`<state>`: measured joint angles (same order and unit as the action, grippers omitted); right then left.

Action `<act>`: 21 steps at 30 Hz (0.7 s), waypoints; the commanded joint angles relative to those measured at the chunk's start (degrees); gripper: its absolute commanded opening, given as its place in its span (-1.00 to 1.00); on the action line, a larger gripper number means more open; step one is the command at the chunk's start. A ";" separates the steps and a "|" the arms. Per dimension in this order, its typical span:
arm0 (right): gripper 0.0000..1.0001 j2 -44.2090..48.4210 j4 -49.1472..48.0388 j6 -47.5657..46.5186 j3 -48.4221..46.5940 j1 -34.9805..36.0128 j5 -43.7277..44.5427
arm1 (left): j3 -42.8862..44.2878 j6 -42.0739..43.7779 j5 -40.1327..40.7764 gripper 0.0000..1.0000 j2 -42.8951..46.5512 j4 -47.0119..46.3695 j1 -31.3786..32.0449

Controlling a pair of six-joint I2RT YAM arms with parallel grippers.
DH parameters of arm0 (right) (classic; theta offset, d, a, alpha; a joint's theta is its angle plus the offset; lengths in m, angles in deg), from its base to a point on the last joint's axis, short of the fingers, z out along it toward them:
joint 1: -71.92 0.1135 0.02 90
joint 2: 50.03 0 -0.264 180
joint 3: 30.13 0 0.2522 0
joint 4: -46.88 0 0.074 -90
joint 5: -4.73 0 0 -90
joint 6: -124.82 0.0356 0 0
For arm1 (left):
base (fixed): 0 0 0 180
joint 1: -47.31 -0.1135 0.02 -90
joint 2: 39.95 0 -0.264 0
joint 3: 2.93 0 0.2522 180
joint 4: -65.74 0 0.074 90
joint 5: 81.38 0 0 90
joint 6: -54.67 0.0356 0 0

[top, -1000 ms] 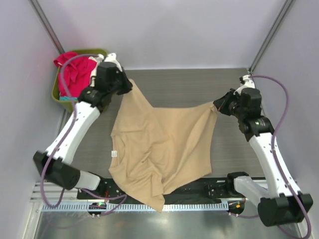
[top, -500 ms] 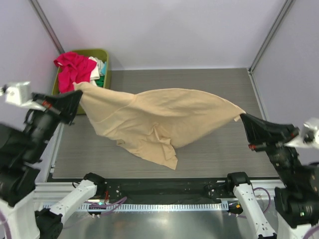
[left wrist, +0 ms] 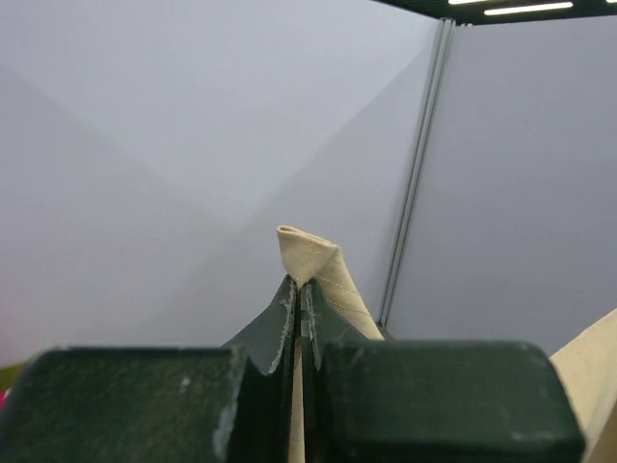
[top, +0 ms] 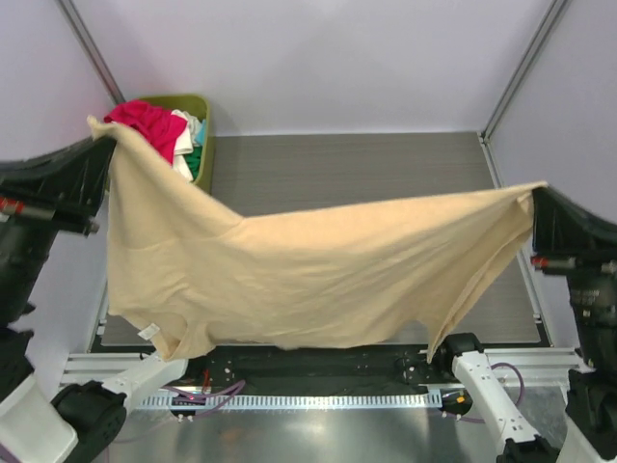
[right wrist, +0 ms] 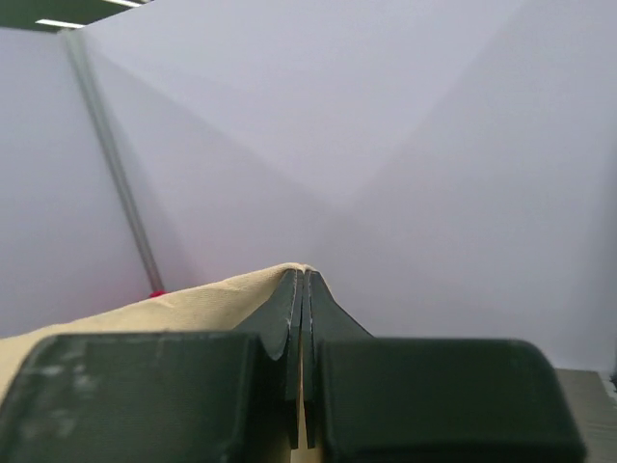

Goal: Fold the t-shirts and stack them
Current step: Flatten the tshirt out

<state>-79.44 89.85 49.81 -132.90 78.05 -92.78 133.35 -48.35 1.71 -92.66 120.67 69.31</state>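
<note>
A tan t-shirt (top: 308, 280) hangs stretched wide in the air between my two grippers, high above the table (top: 366, 164). My left gripper (top: 99, 143) is shut on its upper left corner, and in the left wrist view a fold of tan cloth (left wrist: 318, 262) pokes out past the left gripper (left wrist: 300, 285). My right gripper (top: 536, 196) is shut on the far right corner; tan cloth (right wrist: 174, 304) trails left from the right gripper (right wrist: 305, 276). A small white label (top: 147, 333) shows at the shirt's lower left. More t-shirts, pink-red (top: 145, 121), cream-white (top: 183, 130) and teal (top: 196, 159), lie in the basket.
An olive-green basket (top: 204, 104) stands at the table's back left corner, just behind the lifted shirt's left edge. Metal frame posts (top: 521, 68) rise at the back corners. The arm bases and cable rail (top: 318, 400) run along the near edge.
Both arms have risen and spread apart, lifting the tan shirt off the table. It went from a crumpled drape to a wide hanging sheet, nearer the camera.
</note>
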 commanded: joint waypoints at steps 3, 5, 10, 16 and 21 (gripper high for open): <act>-0.98 -17.57 4.01 -1.45 -7.31 0.37 15.93 | 6.15 0.80 -0.11 -1.00 -15.11 -1.26 0.06; -0.98 -21.90 4.19 -0.40 -6.18 0.46 18.65 | 6.07 1.15 2.07 -1.00 -18.12 -2.40 -0.03; -0.98 -37.25 2.35 3.20 1.98 0.20 26.13 | 2.38 2.56 2.29 -1.00 -31.03 -5.48 -2.39; -0.98 -53.27 -4.76 14.09 8.32 -7.78 27.64 | -3.02 2.12 -4.50 -0.95 -47.01 -16.99 -7.23; -0.10 -68.99 -12.25 13.68 4.56 -10.09 14.03 | 18.34 -11.13 -14.25 0.50 -74.00 -10.32 -14.51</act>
<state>-146.69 85.85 61.98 -123.52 68.26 -72.45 143.19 -51.15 -5.14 -160.59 110.16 59.47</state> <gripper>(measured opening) 0.305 0.677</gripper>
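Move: Each hand holds one corner of the t-shirt high in the air, the cloth stretched between them. The left hand's laying place, the far part of the table, is about 42 cm ahead, 8 cm right and 62 cm below. The bin stands some 36 cm ahead of that hand, 10 cm left and 55 cm down. For the right hand, the far table lies roughly 36 cm ahead, 8 cm right and 54 cm down. Both hands fling their pinched t-shirt corners some 55 cm forward and down over the table, fingers opening last. ##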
